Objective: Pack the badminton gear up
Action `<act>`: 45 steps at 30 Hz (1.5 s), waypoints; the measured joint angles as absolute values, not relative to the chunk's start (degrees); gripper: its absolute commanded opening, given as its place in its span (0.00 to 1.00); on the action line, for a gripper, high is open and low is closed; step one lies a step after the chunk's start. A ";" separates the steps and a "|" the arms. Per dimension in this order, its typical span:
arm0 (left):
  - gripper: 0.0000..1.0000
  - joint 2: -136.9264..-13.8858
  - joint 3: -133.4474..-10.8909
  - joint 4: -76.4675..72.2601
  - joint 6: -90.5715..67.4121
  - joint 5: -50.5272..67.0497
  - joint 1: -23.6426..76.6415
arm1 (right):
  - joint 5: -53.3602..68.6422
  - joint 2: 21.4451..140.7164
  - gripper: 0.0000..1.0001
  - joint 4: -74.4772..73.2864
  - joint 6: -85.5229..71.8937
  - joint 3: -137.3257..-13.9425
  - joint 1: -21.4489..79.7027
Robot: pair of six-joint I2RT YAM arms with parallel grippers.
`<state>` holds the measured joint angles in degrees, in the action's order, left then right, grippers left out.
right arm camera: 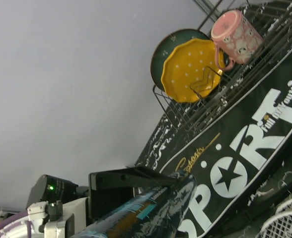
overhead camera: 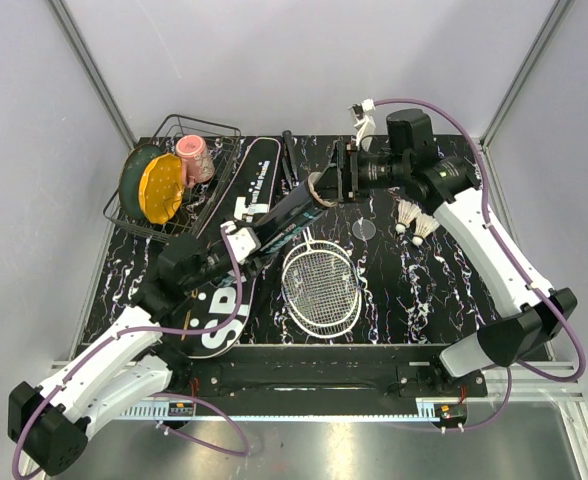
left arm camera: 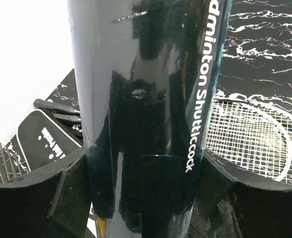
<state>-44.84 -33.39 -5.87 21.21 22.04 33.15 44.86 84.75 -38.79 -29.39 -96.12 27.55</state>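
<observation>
My left gripper (overhead camera: 242, 240) is shut on the long black tube (overhead camera: 284, 212), lettered "Badminton Shuttlecock" (left arm camera: 141, 124), and holds it slanted above the bag, open end up and to the right. My right gripper (overhead camera: 332, 180) is at that open end; its own fingers do not show in the right wrist view, where the tube (right arm camera: 156, 213) fills the bottom. The racket's white-strung head (overhead camera: 321, 285) lies on the table beside the tube. Two white shuttlecocks (overhead camera: 408, 214) lie at the right. The black "SPORT" bag (overhead camera: 224, 300) lies flat under the left arm.
A wire basket (overhead camera: 134, 215) at the back left holds yellow and green plates (overhead camera: 161, 190) and a pink cup (overhead camera: 194, 157). A small clear round lid (overhead camera: 364, 230) lies near the shuttlecocks. The racket's black handle (overhead camera: 288, 155) points to the back wall.
</observation>
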 measured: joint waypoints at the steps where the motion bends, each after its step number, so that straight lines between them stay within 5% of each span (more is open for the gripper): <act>1: 0.01 -44.99 -33.39 -5.54 21.19 22.06 33.15 | 44.47 85.27 0.80 -39.99 -28.60 -96.62 27.75; 16: 0.00 -45.17 -33.41 -1.63 22.57 21.10 33.56 | 34.50 87.31 0.89 -50.87 -21.67 -99.33 28.53; 31: 0.00 -45.60 -35.66 -4.49 22.63 9.87 34.57 | -3.79 58.15 1.00 -39.33 -28.29 -87.99 19.59; 41: 0.00 -45.34 -35.66 -4.62 22.41 9.61 34.57 | -4.80 81.97 0.99 -38.72 -39.40 -76.47 -3.40; 45: 0.00 -45.34 -35.66 -4.64 22.00 9.63 34.57 | -3.31 88.97 0.90 -39.07 -47.35 -77.01 -11.05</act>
<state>-45.34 -35.66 -4.64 22.00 9.63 34.57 -3.31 88.97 -39.07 -47.35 -77.01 -11.05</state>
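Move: The right hand, fingers partly open, is at the shuttlecock tube's mouth, which lies about 4 cm to its left and 2 cm lower. The two loose shuttlecocks lie roughly 17 cm ahead, 24 cm right and 32 cm below it; the clear round disc is about 16 cm ahead, 10 cm right and 34 cm below. From the left hand, gripping the tube, the mouth is some 12 cm right, 4 cm ahead and 10 cm up, the shuttlecocks 41 cm right, 20 cm ahead and 20 cm down. The right hand presses down about 4 cm at the tube's mouth, the left hand sinking 2 cm under it with its hold kept, then recovering and easing slightly forward and left. Rising clear, the right hand sweeps some 35 cm right, then forward and steeply down towards the loose shuttlecocks, fingers opening fully and wrist swinging clockwise some 85 degrees until they point forward and down. ##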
